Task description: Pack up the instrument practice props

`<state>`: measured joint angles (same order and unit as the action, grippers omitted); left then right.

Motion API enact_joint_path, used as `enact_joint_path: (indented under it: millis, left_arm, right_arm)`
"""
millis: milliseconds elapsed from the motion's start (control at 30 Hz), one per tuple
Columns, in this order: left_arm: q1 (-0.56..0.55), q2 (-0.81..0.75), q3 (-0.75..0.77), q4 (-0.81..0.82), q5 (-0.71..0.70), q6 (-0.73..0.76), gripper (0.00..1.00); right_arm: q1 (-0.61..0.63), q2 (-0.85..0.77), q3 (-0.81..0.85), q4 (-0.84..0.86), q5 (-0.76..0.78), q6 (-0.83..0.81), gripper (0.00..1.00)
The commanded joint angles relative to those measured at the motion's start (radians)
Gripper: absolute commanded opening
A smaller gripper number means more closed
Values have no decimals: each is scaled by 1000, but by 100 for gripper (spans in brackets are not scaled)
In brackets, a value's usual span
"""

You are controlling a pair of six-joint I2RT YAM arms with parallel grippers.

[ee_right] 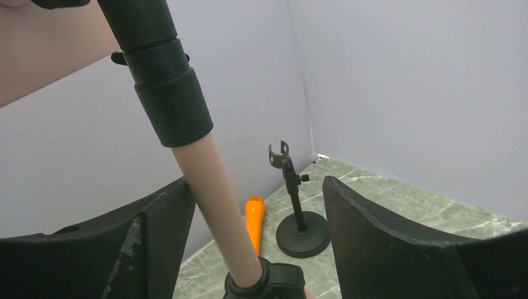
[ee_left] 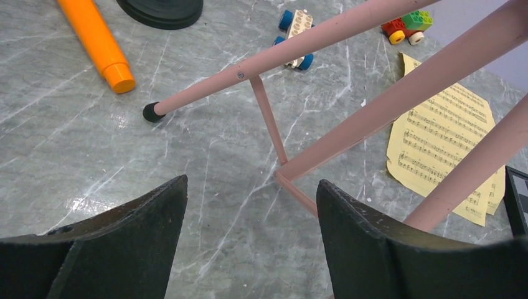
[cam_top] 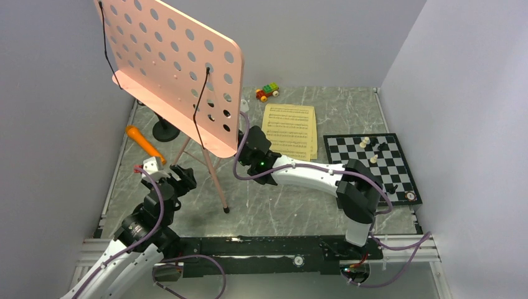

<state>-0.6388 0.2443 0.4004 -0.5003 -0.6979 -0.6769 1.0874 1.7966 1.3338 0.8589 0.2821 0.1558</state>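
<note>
The tall pink perforated music stand (cam_top: 177, 68) stands on its tripod at the left middle. My right gripper (cam_top: 248, 146) is open around its pink pole (ee_right: 215, 205), which lies close against one finger; in the right wrist view the gripper (ee_right: 255, 182) has nothing clamped. My left gripper (cam_top: 183, 176) is open and empty over bare table in front of the tripod legs (ee_left: 268, 59); it also shows in the left wrist view (ee_left: 252, 184). The orange microphone (cam_top: 144, 142) lies at the left. The black mic stand (cam_top: 165, 131) is beside it. The yellow sheet music (cam_top: 290, 129) lies right of the stand.
A chessboard with pieces (cam_top: 398, 180) lies at the right. A colourful block car (cam_top: 267, 92) sits at the back, and a white one (ee_left: 297, 28) is near the tripod. Grey walls enclose the table on three sides.
</note>
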Motion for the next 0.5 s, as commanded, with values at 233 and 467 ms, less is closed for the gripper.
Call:
enact_joint_path:
  millis: [233,467]
  left_arm:
    - [-4,-13,31,-11,-14,-10,79]
    - [-4,-21,31,-23,-15,-15,78]
  right_arm:
    - [6,44,107,54,10,-73,68]
    - [6,57,126,52,-18,-82,54]
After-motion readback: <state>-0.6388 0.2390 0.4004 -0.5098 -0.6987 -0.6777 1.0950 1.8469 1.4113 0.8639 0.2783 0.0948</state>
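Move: The music stand's pole already runs between the right hand's open fingers, at the hand's height, about 2 cm to the left of the hand point and nearer the left finger. The microphone stand lies roughly 22 cm ahead, 20 cm left and 28 cm below; the orange microphone some 15 cm ahead, 28 cm left and 36 cm down. From the left hand, the pole is about 9 cm ahead, 7 cm right and 20 cm above. The right hand eases about 1.5 cm left and up in roughly equal parts, its fingers tipping a few degrees upward, so that the music stand's pole comes closer to the middle between the pads. As it goes, the fingers close from about four-fifths open to a little under three-fifths, one on each side of the pole just below the black collar, without having clamped it yet. ##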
